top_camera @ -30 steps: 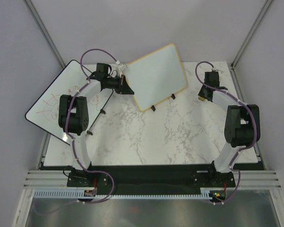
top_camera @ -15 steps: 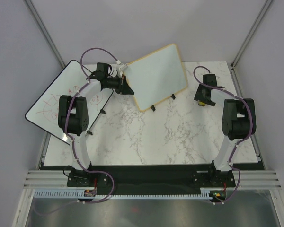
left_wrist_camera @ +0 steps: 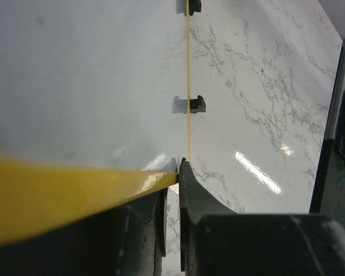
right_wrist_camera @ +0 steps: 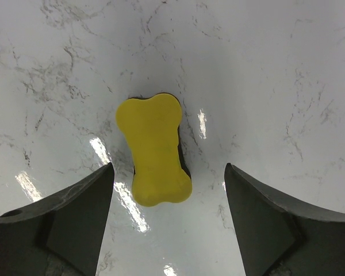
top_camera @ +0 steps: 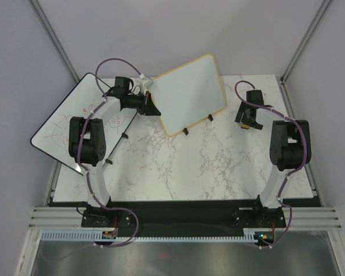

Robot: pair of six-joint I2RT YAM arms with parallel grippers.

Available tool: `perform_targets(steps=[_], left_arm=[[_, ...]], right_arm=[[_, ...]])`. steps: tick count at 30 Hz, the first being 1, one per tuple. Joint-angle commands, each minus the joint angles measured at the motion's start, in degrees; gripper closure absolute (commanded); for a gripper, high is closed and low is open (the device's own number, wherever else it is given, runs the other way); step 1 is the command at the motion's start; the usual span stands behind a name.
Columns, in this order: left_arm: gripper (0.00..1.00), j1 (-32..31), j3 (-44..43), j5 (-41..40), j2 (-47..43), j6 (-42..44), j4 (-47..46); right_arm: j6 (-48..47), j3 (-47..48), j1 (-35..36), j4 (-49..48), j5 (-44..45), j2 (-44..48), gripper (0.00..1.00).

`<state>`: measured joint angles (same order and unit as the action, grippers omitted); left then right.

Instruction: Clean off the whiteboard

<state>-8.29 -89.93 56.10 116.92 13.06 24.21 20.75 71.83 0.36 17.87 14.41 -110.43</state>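
The whiteboard (top_camera: pixel 190 92), tan-framed with two black feet (top_camera: pixel 186 131), stands tilted at the back of the marble table. My left gripper (top_camera: pixel 151 108) is shut on its left edge. In the left wrist view the frame (left_wrist_camera: pixel 75 195) runs into the nearly closed jaws of the left gripper (left_wrist_camera: pixel 178 164), and both feet show beyond. A yellow bone-shaped eraser (right_wrist_camera: pixel 154 149) lies flat on the table. My right gripper (right_wrist_camera: pixel 168 168) hovers over it, open, its fingers wide on either side and not touching it. From above, the right gripper (top_camera: pixel 247 119) is right of the board.
A larger black-edged whiteboard (top_camera: pixel 63 123) with red scribbles leans over the table's left edge, under the left arm. The marble table (top_camera: pixel 207 167) stretches in front. Metal frame posts (top_camera: pixel 293 63) rise at the back corners.
The right gripper has gone from shut to wide open and the right arm has drawn slightly left. The left gripper and the whiteboard have hardly moved.
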Motion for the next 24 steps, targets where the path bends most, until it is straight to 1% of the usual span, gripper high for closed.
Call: perform_targets(steps=[1,2,6,9,10,13,21,24], left_arm=[[0.95,0.6,1.9,-2.7,-3.0,7.9,2.2],[0.94,0.7,2.4,-2.7,-3.0,8.4,2.1],[0.83,0.7,1.2,-3.0,-1.4,7.4,2.1],[0.7,0.6,-0.3,-2.0,-0.4,6.5,2.2],[0.62,0.6,-0.7,-2.0,0.2,6.3,2.1],[0.53,0.6,-1.5,-2.4,0.9,5.9,2.1],[0.53,0.6,-1.0,-2.2,0.2,6.5,1.8],[0.5,0.6,-0.5,-2.4,-0.5,7.0,1.8]], right_arm=[[-0.4,0.8,0.0,-0.3,0.2,2.9,0.16],[-0.3,0.6,0.0,-0.4,0.0,2.9,0.16],[-0.3,0.1,0.0,-0.7,0.5,3.1,0.15],[-0.2,0.1,0.0,-0.9,0.0,3.0,0.15],[-0.2,0.1,0.0,-0.9,0.1,2.9,0.15],[-0.2,0.0,0.0,-1.0,0.3,2.9,0.14],[-0.2,-0.2,0.0,-1.3,0.1,2.9,0.14],[-0.2,-0.3,0.0,-1.4,0.2,3.2,0.14]])
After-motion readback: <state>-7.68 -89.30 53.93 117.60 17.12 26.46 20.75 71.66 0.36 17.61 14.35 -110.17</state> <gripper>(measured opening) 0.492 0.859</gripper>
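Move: Pinched at its left edge, the small whiteboard has its middle some 11 cm ahead, 14 cm right and 4 cm below the left hand. Its nearer black clip is about 12 cm right, 3 cm back and 12 cm down; the large whiteboard's middle lies 33 cm left, level and 12 cm down. From the right hand, the small board's middle is 10 cm ahead, 26 cm left and 6 cm up, with the yellow eraser 1 cm ahead, 1 cm left and 2 cm below. Opening its fingers from nearly shut to about half wide, the left hand lets go of the small whiteboard's yellow left edge. It sinks about 1.5 cm and eases some 1 cm left, away from the board's middle, with hardly any wrist turn, then stays beside the frame. ##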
